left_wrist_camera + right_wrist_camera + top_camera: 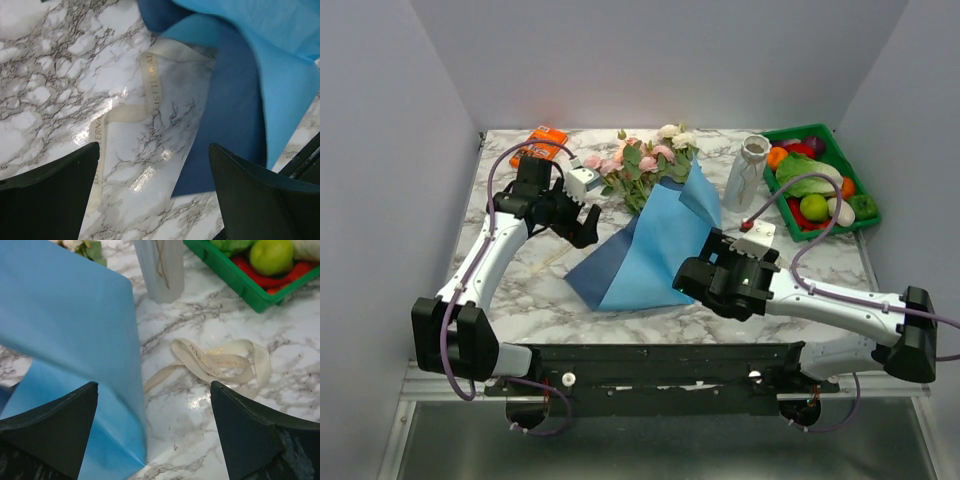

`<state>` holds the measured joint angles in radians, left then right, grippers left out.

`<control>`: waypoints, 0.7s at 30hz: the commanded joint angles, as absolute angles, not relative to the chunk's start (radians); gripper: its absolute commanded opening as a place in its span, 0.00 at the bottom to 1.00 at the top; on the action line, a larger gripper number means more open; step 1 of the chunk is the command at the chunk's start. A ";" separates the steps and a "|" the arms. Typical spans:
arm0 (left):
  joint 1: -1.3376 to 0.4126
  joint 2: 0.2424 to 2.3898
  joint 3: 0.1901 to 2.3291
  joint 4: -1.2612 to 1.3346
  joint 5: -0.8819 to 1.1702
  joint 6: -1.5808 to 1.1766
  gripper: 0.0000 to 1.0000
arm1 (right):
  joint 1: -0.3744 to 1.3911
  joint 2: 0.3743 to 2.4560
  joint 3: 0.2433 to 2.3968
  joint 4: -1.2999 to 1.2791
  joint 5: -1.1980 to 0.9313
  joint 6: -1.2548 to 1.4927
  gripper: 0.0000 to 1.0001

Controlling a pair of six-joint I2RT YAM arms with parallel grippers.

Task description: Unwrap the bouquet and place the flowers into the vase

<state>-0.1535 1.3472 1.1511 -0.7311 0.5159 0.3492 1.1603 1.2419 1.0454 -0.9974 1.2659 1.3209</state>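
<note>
The bouquet lies half unwrapped in the middle of the table. Its blue paper [650, 250] is spread open and partly standing, and the flowers [645, 160], pink and cream roses with leaves, rest at its far end. The whitish vase [747, 172] stands upright to the right of them. My left gripper [582, 225] hovers open by the paper's left edge, over a cream ribbon [125, 112] and the blue paper [240, 100]. My right gripper [688, 280] is open at the paper's near right side, with the paper edge [70, 330] between its fingers but not gripped. A loose ribbon [220, 362] lies beyond it.
A green tray [860, 215] of toy vegetables and a lime [270, 255] sits at the back right, just past the vase base [160, 270]. An orange packet [540, 140] lies at the back left. White walls close in the table on three sides.
</note>
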 commanded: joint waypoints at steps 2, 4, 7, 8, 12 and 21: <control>-0.209 1.377 1.218 -0.744 0.497 0.305 0.99 | 1.184 1.235 1.106 -1.526 1.238 1.769 1.00; -0.218 1.378 1.221 -0.746 0.485 0.308 0.99 | 1.184 1.213 1.127 -1.526 1.241 1.753 1.00; -0.244 1.379 1.221 -0.747 0.465 0.308 0.99 | 1.186 1.175 1.184 -1.526 1.258 1.723 1.00; -0.253 1.387 1.223 -0.746 0.465 0.304 0.99 | 1.186 1.164 1.213 -1.526 1.267 1.715 1.00; -0.327 1.462 1.236 -0.726 0.486 0.267 0.99 | 1.186 1.103 1.291 -1.526 1.287 1.680 1.00; -0.374 1.810 1.483 -0.669 0.548 0.104 0.99 | 1.204 0.915 1.303 -1.222 1.272 1.371 1.00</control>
<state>-0.3664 1.7050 1.3712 -0.7116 0.5114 0.1978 1.1927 1.0054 1.3239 -1.3201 1.2438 1.5795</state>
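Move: The blue wrapping's middle lies about 14 cm to the right of the left hand, 2 cm ahead and 14 cm below; the flower heads are some 22 cm ahead and 13 cm right. From the right hand, the wrapping is about 12 cm left, 8 cm ahead and 19 cm below. The vase stands some 21 cm ahead and 9 cm right of this hand, the loose ribbon roughly 8 cm ahead and 11 cm right. The open left hand swings some 9 cm right, dipping towards the wrapping, while the right rises about 11 cm. ##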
